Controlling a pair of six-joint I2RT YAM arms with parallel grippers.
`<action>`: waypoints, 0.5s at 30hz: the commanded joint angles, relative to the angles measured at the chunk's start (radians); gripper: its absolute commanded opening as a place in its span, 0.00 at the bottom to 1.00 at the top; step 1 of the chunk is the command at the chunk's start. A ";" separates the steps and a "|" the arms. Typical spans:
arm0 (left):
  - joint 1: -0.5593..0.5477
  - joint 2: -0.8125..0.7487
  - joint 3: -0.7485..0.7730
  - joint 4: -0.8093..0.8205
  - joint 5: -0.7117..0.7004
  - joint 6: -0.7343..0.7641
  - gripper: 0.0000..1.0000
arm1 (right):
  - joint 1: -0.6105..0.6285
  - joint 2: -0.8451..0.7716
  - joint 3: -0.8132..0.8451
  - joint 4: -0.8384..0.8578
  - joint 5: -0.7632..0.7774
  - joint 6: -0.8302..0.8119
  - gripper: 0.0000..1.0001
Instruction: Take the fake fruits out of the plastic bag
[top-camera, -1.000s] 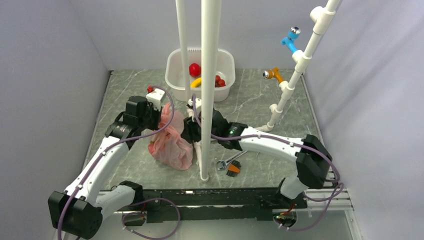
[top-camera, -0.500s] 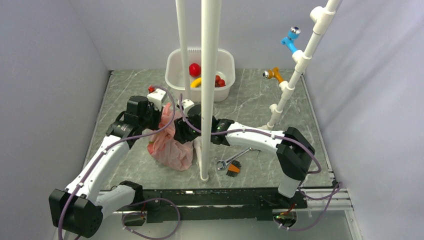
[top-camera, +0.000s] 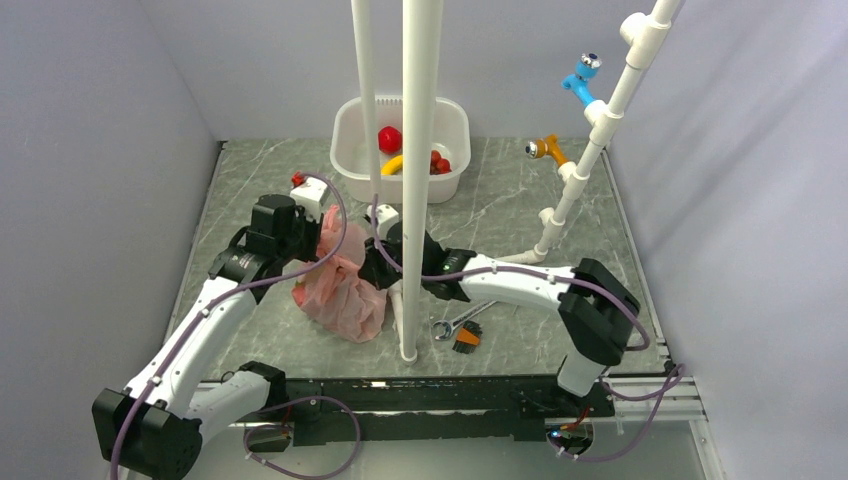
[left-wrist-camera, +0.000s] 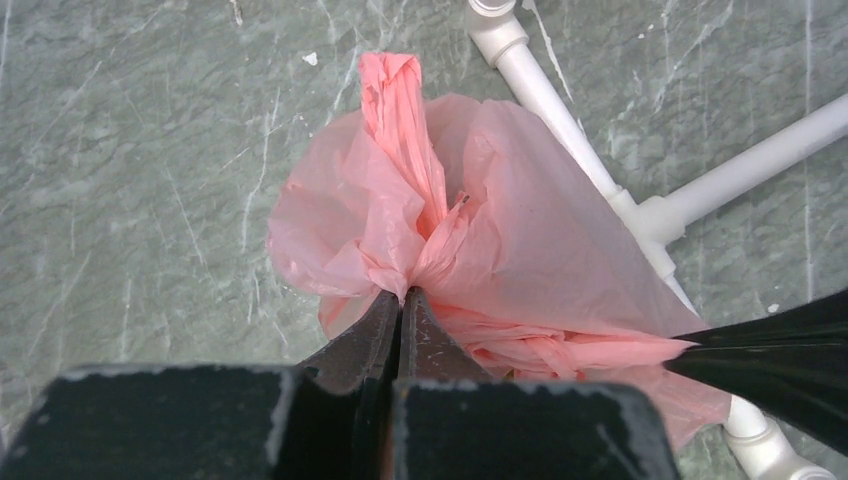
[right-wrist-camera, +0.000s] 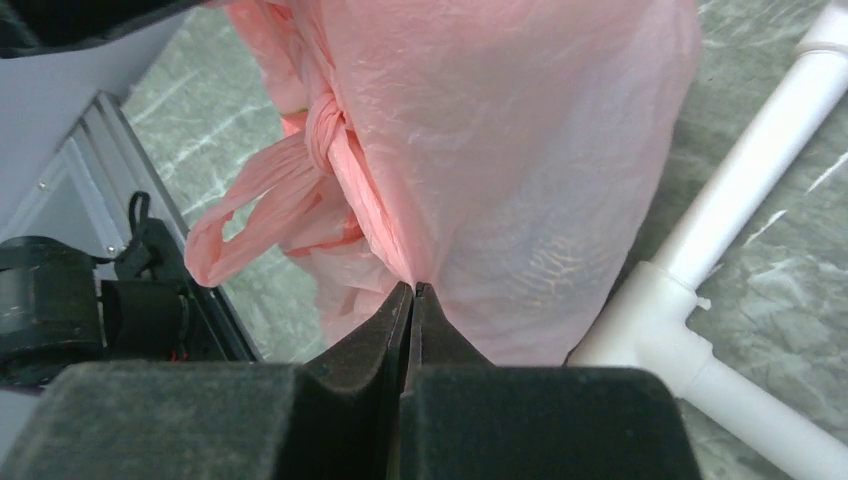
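Observation:
The pink plastic bag (top-camera: 340, 290) sits bunched on the table between my two arms, and a red piece of its contents shows at its left side. My left gripper (left-wrist-camera: 402, 296) is shut on a gathered fold at the bag's (left-wrist-camera: 520, 230) top. From the other side, my right gripper (right-wrist-camera: 413, 288) is shut on a pinch of the bag's (right-wrist-camera: 500, 150) wall, just below its knotted handles. Fake fruits lie in the white tub (top-camera: 452, 120) at the back: a red round piece (top-camera: 390, 138), a yellow banana (top-camera: 392, 166) and small red pieces (top-camera: 438, 160).
A white pipe pole (top-camera: 415, 180) stands right beside the bag, with its floor pipes (left-wrist-camera: 560, 110) running under and beside it. A wrench (top-camera: 458, 320) and an orange-handled tool (top-camera: 466, 338) lie right of the pole. A slanted pipe (top-camera: 590, 150) carries blue and orange fittings.
My right gripper has gone from open to shut on the bag's wall, after reaching in toward the bag. The left gripper has kept its grip and barely moved.

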 joint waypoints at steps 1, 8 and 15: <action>0.022 -0.057 0.004 0.091 -0.211 0.008 0.00 | -0.004 -0.151 -0.159 -0.032 0.039 0.026 0.00; 0.023 -0.081 -0.008 0.103 -0.220 0.011 0.00 | -0.004 -0.242 -0.318 0.014 0.041 0.069 0.00; 0.022 -0.084 -0.014 0.118 -0.032 0.039 0.00 | -0.003 -0.237 -0.187 -0.071 0.038 -0.031 0.04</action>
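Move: The pink plastic bag is stretched between the hands, its neck in the left fingers and a fold in the right ones. Its body's middle lies about 4 cm behind the left hand, 4 cm to its right and 10 cm lower; from the right hand, some 2 cm ahead, 4 cm left and 6 cm lower. The white pipe junction is about 6 cm ahead of the right hand, 6 cm to its right; the wrench lies level with that hand, 21 cm to its right, both roughly 13 cm below. Pull the right gripper, fingers kept shut, away from the bag about 8 cm to the right and 4 cm back, rising slightly at first and then sinking some 5 cm below its start, until the fold comes free of its tips. Keep the left gripper clamped on the bag's neck and bring it about 3 cm left and 2 cm up, turning slightly counter-clockwise and tipping its fingers up. ##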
